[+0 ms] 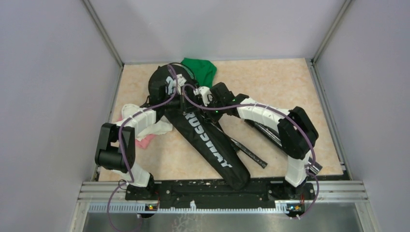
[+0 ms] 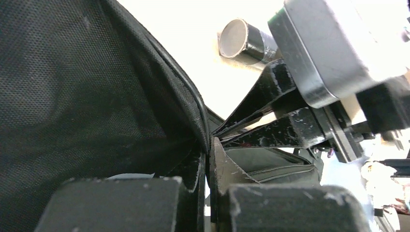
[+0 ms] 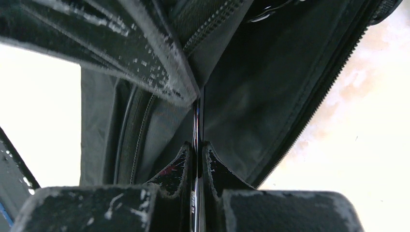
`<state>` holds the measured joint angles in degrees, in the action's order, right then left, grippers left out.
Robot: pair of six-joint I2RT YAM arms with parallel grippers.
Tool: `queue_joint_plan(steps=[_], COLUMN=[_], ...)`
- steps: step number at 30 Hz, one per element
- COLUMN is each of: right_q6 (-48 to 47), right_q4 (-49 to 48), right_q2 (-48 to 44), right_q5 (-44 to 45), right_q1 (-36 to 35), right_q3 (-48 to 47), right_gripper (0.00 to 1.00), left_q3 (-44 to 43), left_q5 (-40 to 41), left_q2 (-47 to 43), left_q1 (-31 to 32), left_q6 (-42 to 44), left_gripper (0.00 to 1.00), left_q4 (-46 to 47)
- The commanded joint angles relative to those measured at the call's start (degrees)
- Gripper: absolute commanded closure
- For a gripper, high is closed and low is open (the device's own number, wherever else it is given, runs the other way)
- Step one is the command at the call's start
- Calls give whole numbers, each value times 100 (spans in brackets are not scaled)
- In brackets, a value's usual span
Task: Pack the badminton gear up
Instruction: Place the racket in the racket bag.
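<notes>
The black "CROSSWAY" racket bag [image 1: 209, 141] lies slantwise on the table, its wide head end at the far left. Both grippers meet at that head end. My left gripper [image 1: 172, 86] [image 2: 209, 147] is shut on the bag's piped edge, with the mesh-textured flap [image 2: 72, 87] filling its view. My right gripper [image 1: 192, 92] [image 3: 197, 147] is shut on a thin glossy racket shaft [image 3: 197, 121] that runs into the bag's open zippered mouth [image 3: 251, 87]. The black tube [image 2: 240, 41] lies behind, its closed end showing. No shuttlecocks show.
A green cloth [image 1: 200, 70] lies at the far edge behind the bag's head. White and pink cloths [image 1: 147, 128] sit under the left arm. A long black piece [image 1: 250, 154] lies on the table right of the bag, under the right arm.
</notes>
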<state>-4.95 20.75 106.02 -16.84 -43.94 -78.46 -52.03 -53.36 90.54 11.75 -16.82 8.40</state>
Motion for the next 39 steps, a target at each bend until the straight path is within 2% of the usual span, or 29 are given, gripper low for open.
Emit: queue_joint_plan(steps=[1, 4, 7, 14, 18, 22, 29, 35, 39], right_q6=[319, 375, 225, -252, -514, -774, -1412, -1828, -1957], right_q4=[-619, -607, -431, 117, 462, 731, 1287, 1765, 1896], right_q2=[123, 73, -43, -495, -914, -1535, -2572, -2679, -2637], right_q5=[-452, -707, -843, -804, -733, -744, -1055, -1509, -1503], right_q1=[133, 277, 357, 479, 625, 850, 882, 876, 875], right_q3=[-502, -504, -493, -317, -67, 635, 1956, 2562, 2787], right_gripper=[100, 99, 88, 38, 24, 17, 10, 12, 15], left_q3=[33, -15, -173, -290, -324, -346, -439, -489, -495], left_q5=[-515, -484, -361, -141, -82, 49, 302, 413, 477], left_q2=[67, 96, 131, 244, 263, 199, 99, 68, 31], left_q1=[-10, -127, -164, -164, -166, -164, -164, -166, -164], left_q6=[-336, -569, -472, -339, -348, -363, -444, -480, -476], left_gripper=[100, 100, 100, 100, 100, 100, 100, 100, 100], left_q4=[831, 955, 845, 833, 869, 908, 911, 907, 895])
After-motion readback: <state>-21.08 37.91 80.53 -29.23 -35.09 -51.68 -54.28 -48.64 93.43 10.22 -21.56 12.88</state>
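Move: About 19 cm back and 24 cm to the right of the right hand, and some 6 cm below it, lies the middle of the racket handle; that hand is pinching the shaft at the bag's mouth. A second handle end peeks from the bag's side, roughly 15 cm back and 15 cm right. The shuttlecock tube's middle is about 40 cm right and 15 cm back. From the left hand the racket handle lies some 24 cm back and 29 cm right, about 11 cm below. Easing the racket shaft a little forward into the bag, the right hand opens wide and lets go of it, rises about 5 cm clear, then sweeps back and to the right along the racket, sinking towards its handle; it ends some 12 cm back and 14 cm right, fingers open. The left hand keeps its pinch on the bag's edge and draws it about 3.5 cm forward. ##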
